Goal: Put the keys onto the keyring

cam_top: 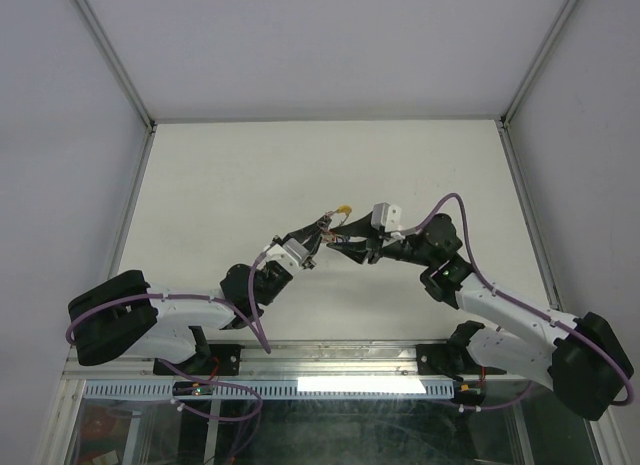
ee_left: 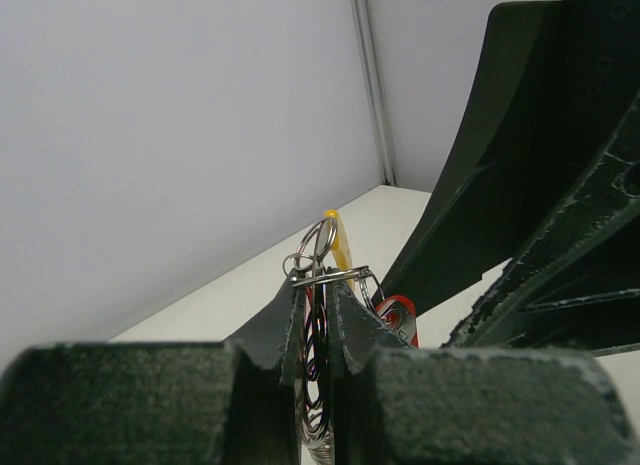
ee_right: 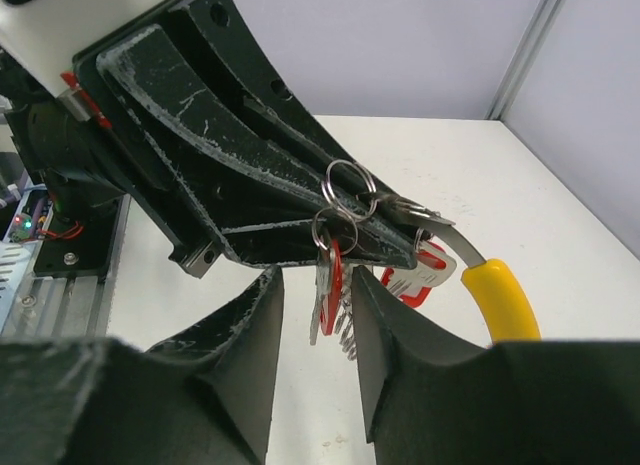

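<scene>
Above the table's middle, my left gripper [cam_top: 316,241] is shut on the keyring [ee_left: 322,247], a thin silver hoop with a yellow section [ee_right: 500,297]. A red-tagged key [ee_right: 331,283] hangs from a small loop under the left fingers [ee_right: 290,210]. Beside it, nearer the yellow part, hangs a second red-tagged key [ee_right: 420,272]. My right gripper [ee_right: 316,277] faces the left one, open, its two fingers on either side of the first hanging key. A red tag [ee_left: 398,315] shows just behind the left gripper [ee_left: 318,285]. From above, the keys are mostly hidden between the two grippers.
The white table [cam_top: 220,185] is walled by pale panels with metal posts [cam_top: 520,95] at the back corners. The right gripper [cam_top: 347,241] nearly touches the left one. The arm bases sit on the rail at the near edge [cam_top: 330,355].
</scene>
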Controlling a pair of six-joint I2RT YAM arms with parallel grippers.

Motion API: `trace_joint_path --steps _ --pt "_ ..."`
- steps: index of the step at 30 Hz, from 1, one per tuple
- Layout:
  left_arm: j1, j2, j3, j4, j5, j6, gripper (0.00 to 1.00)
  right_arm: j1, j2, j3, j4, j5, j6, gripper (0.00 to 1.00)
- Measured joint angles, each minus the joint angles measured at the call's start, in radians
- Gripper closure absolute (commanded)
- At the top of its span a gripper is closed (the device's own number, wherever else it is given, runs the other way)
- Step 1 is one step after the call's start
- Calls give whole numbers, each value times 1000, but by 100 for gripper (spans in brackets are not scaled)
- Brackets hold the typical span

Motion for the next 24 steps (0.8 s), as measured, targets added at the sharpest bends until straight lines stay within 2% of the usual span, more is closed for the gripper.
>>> trace_joint_path --steps 10,24 --pt "0 -2 0 -16 8 0 100 2 14 17 -6 40 19 100" --pt "2 -13 0 -28 5 0 100 8 2 65 -135 74 28 100"
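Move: The red key hangs almost between the right gripper's open tips, about 1 cm ahead, level left-right and 1 cm below the hand point. From the same hand the large steel ring sits roughly 1 cm ahead, 1 cm left and 3 cm above; the yellow key head is some 7 cm ahead, level sideways and 1 cm below. From the left gripper, the red key lies about 3 cm back, 2 cm right and 1 cm below. Shut the right gripper fully on the red key, easing it forward about 1 cm as the fingers close so that they pinch the thin key between their tips. Once shut, keep hold and swing the wrist very slightly, some 5 degrees. Hold the left gripper still, keeping its pinch on the ring bundle. ##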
